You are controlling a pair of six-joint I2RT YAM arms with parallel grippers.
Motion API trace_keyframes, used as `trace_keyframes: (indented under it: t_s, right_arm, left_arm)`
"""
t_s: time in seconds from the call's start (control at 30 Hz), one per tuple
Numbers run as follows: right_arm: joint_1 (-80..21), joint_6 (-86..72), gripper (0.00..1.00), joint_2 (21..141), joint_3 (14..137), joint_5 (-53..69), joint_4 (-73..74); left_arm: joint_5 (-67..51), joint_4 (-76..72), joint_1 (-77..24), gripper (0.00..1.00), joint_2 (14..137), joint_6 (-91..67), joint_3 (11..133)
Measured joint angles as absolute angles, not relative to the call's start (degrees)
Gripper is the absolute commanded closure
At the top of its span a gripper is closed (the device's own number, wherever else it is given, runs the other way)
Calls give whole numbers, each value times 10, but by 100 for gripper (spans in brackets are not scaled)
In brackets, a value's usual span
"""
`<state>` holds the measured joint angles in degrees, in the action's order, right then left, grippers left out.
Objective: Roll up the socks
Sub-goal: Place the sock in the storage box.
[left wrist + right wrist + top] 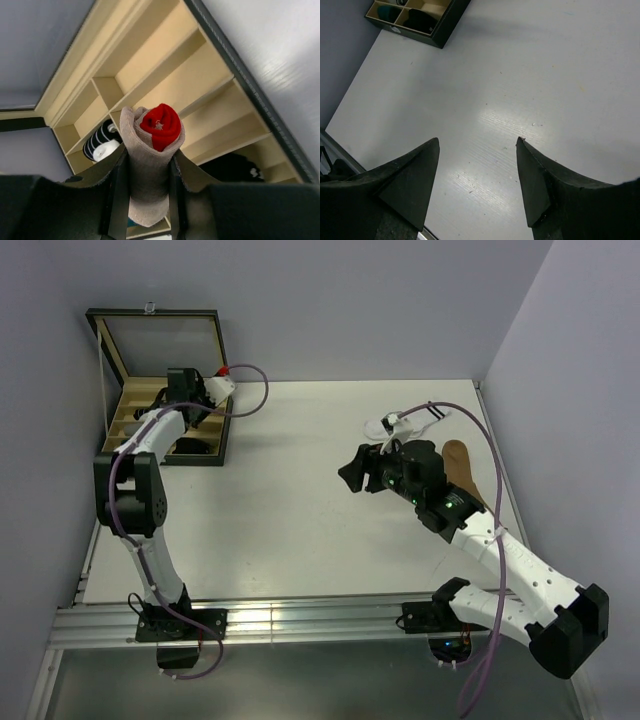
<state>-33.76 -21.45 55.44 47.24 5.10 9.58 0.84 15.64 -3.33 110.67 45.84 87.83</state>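
A rolled beige sock (147, 175) with a red core (160, 125) stands upright between the jaws of my left gripper (148, 165), which is shut on it. The gripper (212, 390) hovers over the compartment box (215, 452) at the far left. A rolled black sock with white stripes (101, 141) lies in one compartment, and a black sock (235, 167) lies in another. My right gripper (478, 140) is open over bare table with nothing between its fingers. In the top view it (352, 475) is right of centre. Behind it lie a white sock (385, 424) and a brown sock (462, 462).
The box has wooden dividers (165, 60) and an upright open lid (160, 340) against the back wall. The box corner (440, 37) shows at the top left of the right wrist view. Walls close the table at the back, left and right.
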Motion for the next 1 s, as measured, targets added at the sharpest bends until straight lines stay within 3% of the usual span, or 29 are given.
trace_keyframes:
  t_s: [0.47, 1.0]
  right_arm:
    - [-332, -215, 30, 614, 497, 67, 133]
    - [-327, -217, 31, 632, 497, 84, 133]
  left_arm:
    - [-7, 182, -22, 100, 1162, 551, 881]
    - [12, 139, -25, 90, 1189, 630, 858]
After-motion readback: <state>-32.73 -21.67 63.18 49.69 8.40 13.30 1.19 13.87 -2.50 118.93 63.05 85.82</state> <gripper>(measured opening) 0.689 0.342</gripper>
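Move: The left hand already grips the rolled tan-and-red sock; the empty storage-box cell it is taken to lies about 10 cm below, some 2 cm ahead and 2 cm left. The black roll is about 5 cm back, level sideways; the grey roll about 2 cm ahead and 17 cm left. From the empty right hand, that cell lies roughly 29 cm ahead, 40 cm left and 20 cm below. The left hand lowers the gripped sock about 8 cm towards the empty cell, turning some 20 degrees. ##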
